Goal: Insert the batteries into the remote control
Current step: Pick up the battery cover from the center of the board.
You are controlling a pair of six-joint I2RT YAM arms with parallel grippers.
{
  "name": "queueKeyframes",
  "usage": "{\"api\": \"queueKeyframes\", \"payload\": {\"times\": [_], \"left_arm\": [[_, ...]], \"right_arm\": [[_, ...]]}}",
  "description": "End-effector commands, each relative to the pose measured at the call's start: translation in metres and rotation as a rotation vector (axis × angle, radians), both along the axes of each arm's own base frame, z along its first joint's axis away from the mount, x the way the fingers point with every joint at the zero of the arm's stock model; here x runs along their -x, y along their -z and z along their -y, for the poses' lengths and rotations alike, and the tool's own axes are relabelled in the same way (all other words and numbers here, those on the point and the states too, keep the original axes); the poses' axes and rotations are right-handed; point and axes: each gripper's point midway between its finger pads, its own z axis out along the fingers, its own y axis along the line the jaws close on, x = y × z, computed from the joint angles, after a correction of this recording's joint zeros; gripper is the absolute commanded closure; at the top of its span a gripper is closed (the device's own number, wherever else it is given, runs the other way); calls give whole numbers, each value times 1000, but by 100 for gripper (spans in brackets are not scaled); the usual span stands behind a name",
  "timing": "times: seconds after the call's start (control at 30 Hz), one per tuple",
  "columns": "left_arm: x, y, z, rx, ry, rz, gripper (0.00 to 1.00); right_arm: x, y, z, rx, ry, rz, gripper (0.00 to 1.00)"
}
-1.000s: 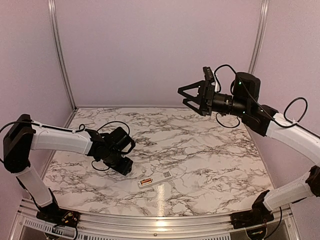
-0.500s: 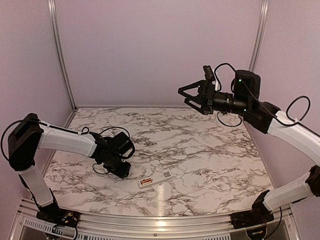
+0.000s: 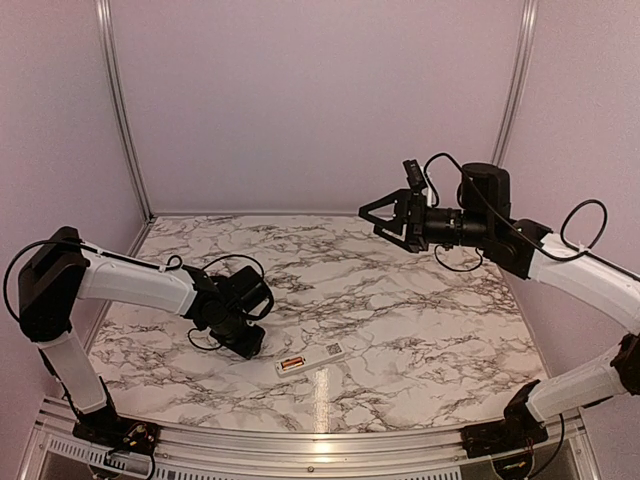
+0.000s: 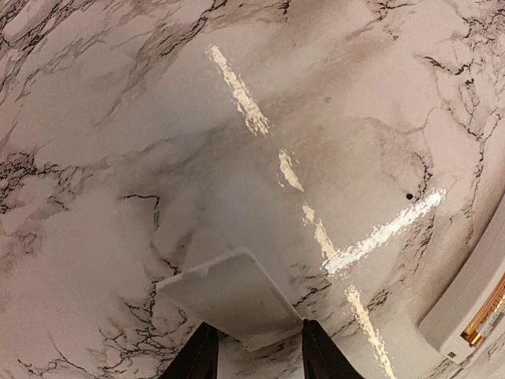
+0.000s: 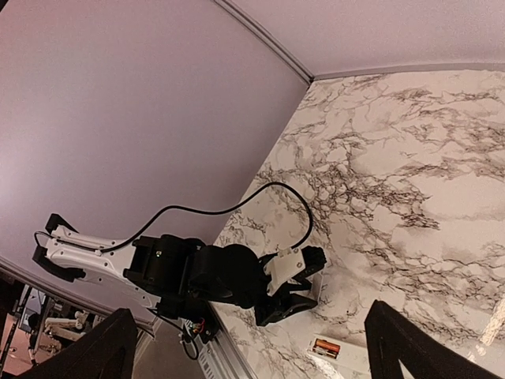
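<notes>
The white remote control (image 3: 312, 358) lies face down near the table's front edge, its battery bay open. The reddish-orange batteries (image 3: 291, 364) sit in that bay, also seen in the right wrist view (image 5: 325, 347) and at the edge of the left wrist view (image 4: 486, 314). My left gripper (image 3: 250, 343) is low over the table just left of the remote. It is part open around a flat white cover plate (image 4: 230, 296), which is tilted up off the marble between its fingers (image 4: 199, 357). My right gripper (image 3: 373, 214) hangs open high above the back right, with nothing in it.
The marble table (image 3: 400, 310) is bounded by lilac walls at the back and sides, with a metal rail (image 3: 300, 440) along the front edge. The left arm's black cable (image 5: 260, 197) loops over the table behind its wrist.
The left gripper's jaws have narrowed onto the white cover plate and it has shifted slightly toward the front. The right arm has come down a little, still open.
</notes>
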Motion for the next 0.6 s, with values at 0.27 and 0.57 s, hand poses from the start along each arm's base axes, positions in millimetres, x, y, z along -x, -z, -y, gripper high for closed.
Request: {"api": "queueKeyframes", "payload": {"times": [0.27,0.57], "left_arm": [[11,7,16,45,67,-46,45],[10,1,29,80,97,-56,31]], "right_arm": [[-3,-7,8,-41,-9,17,1],[-3,-4,6,-49,-22,14,1]]}}
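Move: The left hand's fingers are down at the board around the near end of the battery cover, whose middle is about 2 cm ahead of the hand, level sideways and at its height; its far end is tilted up. The remote lies flat, its middle some 13 cm to the hand's right and 2 cm back, the batteries in its nearer end about 9 cm right and 3 cm back. From the raised right hand, the cover is roughly 26 cm left, 2 cm back and 32 cm down. The left fingers open from a bit over a third to about two thirds and let go of the near end of the battery cover. As they spread, the hand shifts about 2 cm to the right, towards the remote, and very slightly back, staying low over the board with the fingers still pointing down and only a few degrees of clockwise turn. ##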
